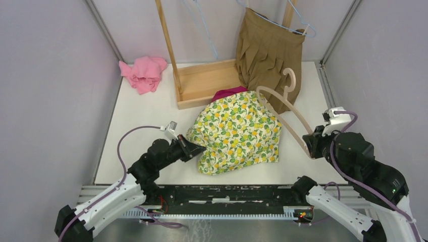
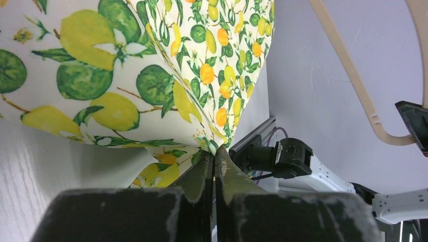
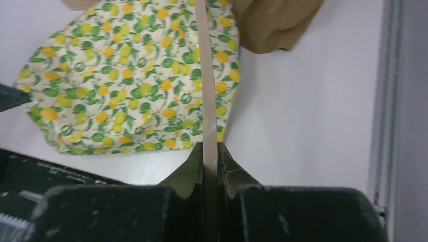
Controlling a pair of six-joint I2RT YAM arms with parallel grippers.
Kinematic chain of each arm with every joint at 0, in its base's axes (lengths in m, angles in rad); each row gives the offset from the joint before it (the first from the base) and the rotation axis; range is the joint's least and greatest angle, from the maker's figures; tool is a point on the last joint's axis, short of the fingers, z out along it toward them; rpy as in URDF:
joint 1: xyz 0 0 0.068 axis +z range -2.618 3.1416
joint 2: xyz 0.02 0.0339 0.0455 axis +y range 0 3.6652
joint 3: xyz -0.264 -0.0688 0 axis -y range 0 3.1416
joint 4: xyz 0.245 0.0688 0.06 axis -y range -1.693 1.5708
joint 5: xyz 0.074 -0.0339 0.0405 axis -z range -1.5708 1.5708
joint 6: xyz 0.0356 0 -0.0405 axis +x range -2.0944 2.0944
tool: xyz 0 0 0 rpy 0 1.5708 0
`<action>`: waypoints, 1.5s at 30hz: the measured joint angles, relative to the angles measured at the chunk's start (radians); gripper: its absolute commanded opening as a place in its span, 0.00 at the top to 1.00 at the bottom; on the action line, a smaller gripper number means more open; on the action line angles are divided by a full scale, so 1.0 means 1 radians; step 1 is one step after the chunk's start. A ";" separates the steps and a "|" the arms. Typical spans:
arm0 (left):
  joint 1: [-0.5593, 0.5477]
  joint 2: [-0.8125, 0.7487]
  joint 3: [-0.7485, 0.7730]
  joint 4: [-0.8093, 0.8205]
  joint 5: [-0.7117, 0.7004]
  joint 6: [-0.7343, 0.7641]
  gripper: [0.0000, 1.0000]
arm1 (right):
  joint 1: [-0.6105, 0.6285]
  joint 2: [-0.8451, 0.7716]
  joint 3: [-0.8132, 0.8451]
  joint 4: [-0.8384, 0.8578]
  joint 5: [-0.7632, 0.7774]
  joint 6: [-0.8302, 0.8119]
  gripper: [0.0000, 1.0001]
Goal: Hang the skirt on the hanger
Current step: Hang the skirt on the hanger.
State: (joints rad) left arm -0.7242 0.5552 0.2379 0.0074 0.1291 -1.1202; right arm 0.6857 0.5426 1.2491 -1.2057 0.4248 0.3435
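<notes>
The skirt (image 1: pixel 234 131), cream with a lemon and green-leaf print, lies bunched on the white table, with a magenta strip showing at its far edge. My left gripper (image 1: pixel 202 147) is at its left edge, shut on a pinch of the hem (image 2: pixel 214 154); the fabric (image 2: pixel 126 75) rises from the jaws. The pale wooden hanger (image 1: pixel 282 103) slants over the skirt's right side, hook end toward the back. My right gripper (image 1: pixel 308 146) is shut on the hanger's near arm (image 3: pixel 204 75), which runs straight out from between the jaws (image 3: pixel 210 148) above the skirt (image 3: pixel 126 75).
A wooden rack with a tray base (image 1: pixel 207 83) stands at the back. A brown pleated skirt (image 1: pixel 270 55) hangs there on a blue wire hanger (image 1: pixel 303 22), its hem close to the wooden hanger's hook. A pink cloth (image 1: pixel 144 73) lies back left. Grey walls close both sides.
</notes>
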 measured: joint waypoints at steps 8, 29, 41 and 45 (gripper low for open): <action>0.000 0.031 0.030 -0.045 0.010 0.001 0.97 | 0.000 0.047 0.008 0.103 -0.413 -0.034 0.99; 0.000 -0.221 0.151 -0.499 -0.047 0.035 0.62 | 0.002 0.081 -0.225 0.315 -0.799 0.098 0.99; 0.000 -0.276 0.199 -0.691 -0.094 0.047 0.60 | 0.002 0.092 -0.345 0.329 -0.922 0.111 0.99; 0.000 -0.164 0.212 -0.678 -0.072 0.068 0.60 | 0.002 0.096 -0.345 0.304 -0.930 0.098 0.99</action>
State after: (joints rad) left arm -0.7242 0.3912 0.4503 -0.6701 0.0574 -1.0519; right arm 0.6872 0.6388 0.9043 -0.9016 -0.5049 0.4416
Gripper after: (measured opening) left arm 0.394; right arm 0.095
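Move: The lemon-print skirt, its left edge pinched in the left fingers, has its middle some 11 cm ahead of that hand, 14 cm to its right and 8 below; the wooden hanger is about 27 cm right and 11 cm ahead, roughly 10 above. From the right hand, the skirt lies about 13 cm ahead, 22 left and 24 below. The magenta cloth is 30 ahead, 25 left, and the brown skirt 32 ahead, 7 left. The wooden hanger, still gripped at one end by the right fingers, is swung some 15 cm left, quickly at first, turning roughly 40 degrees counter-clockwise; the right hand then sinks about 7 cm while drawing back, tipping downward, to bring the hanger crosswise over the skirt's near part. The left fingers part, let go of the skirt's edge, and that hand shifts left and back, staying partly open beside the hanger's free end. ##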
